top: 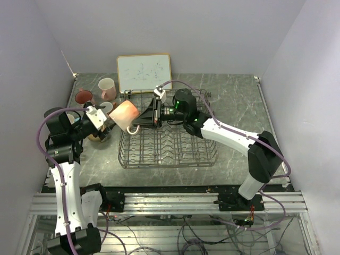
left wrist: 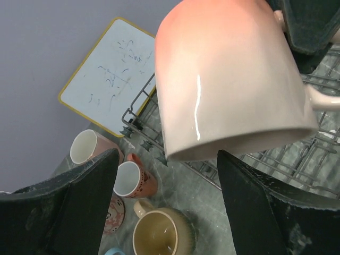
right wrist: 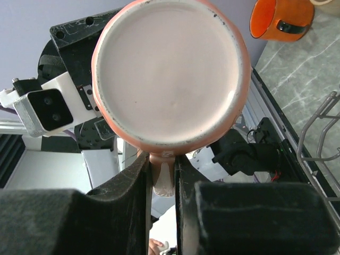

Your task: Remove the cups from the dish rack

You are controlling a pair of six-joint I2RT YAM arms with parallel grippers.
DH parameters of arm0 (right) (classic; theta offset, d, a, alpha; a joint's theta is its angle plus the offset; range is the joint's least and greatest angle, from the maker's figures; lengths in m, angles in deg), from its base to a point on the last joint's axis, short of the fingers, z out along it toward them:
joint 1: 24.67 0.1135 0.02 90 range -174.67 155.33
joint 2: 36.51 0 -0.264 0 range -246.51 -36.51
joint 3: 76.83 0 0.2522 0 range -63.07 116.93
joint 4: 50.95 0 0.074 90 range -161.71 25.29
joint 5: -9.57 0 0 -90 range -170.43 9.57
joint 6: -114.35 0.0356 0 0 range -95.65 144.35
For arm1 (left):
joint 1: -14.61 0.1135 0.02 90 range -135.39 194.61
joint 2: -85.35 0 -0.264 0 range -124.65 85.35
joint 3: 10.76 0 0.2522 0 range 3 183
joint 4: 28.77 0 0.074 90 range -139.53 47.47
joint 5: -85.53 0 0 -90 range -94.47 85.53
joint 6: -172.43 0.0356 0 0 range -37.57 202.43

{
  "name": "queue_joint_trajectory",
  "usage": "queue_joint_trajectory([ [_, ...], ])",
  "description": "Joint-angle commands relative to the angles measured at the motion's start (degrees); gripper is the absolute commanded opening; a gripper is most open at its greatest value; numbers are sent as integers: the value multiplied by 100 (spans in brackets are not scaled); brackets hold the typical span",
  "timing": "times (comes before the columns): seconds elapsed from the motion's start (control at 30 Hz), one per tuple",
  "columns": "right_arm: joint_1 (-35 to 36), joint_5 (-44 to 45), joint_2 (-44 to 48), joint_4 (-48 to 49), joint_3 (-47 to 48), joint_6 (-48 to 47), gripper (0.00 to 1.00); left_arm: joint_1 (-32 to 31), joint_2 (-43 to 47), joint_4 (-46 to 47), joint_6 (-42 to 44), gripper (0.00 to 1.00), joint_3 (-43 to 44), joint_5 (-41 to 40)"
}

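A salmon-pink cup (top: 125, 113) hangs on its side over the left end of the dish rack (top: 175, 154). My right gripper (top: 142, 121) is shut on it. In the right wrist view the pads clamp the cup's handle (right wrist: 163, 178) below the cup's pale base (right wrist: 170, 74). My left gripper (top: 108, 121) is open just left of the cup. In the left wrist view its fingers (left wrist: 79, 202) stand wide apart, and the cup's body (left wrist: 234, 79) is ahead of them, untouched. On the table below stand a tan cup (left wrist: 159, 234), a patterned salmon cup (left wrist: 134, 180) and a pink cup (left wrist: 85, 146).
A wood-framed whiteboard (top: 144, 73) leans on the back wall behind the rack. More cups cluster at the table's left, among them a pink one (top: 108, 88) and a dark red one (top: 84, 97). An orange cup (right wrist: 281, 18) shows in the right wrist view.
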Motion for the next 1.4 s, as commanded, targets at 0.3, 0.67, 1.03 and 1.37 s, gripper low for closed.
queue_joint_trajectory([
  [0.3,442,-275,-406,2698,-80,1644,0,-117,-89,347,-562,72,335,284],
  [0.67,520,-209,-607,2668,-185,1843,17,-128,-237,-739,76,11,645,244],
  [1.03,-337,308,408,-227,-606,-156,76,-127,-1489,-3707,1555,7,1772,-2681],
  [1.37,-1404,710,1309,-1479,-1107,-1150,80,-122,-1351,-3553,2148,7,673,-4798],
])
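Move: The pale pink cup, pinched by its handle in the right fingers, lies some 4 cm ahead and 7 cm right of the open left fingers, roughly level with them. For the right hand, the cup is about 3 cm ahead and 5 cm left; the left gripper is some 12 cm left and 1 cm back. On the counter some 23 cm below the left hand, the tan cup stands 3 cm ahead and 7 cm left, the orange cup 6 cm back and 17 cm left. The left fingers close on the pale pink cup's wall at the rim after the right hand brings the cup some 3 cm left and 2 cm back into them; the right fingers then open off the handle and retreat right and forward, roughly 15 cm. The left hand keeps its pinch, swinging about 12 cm down and 10 cm left, slightly back, fingers tipping steeply downward towards the counter by the orange cup. ##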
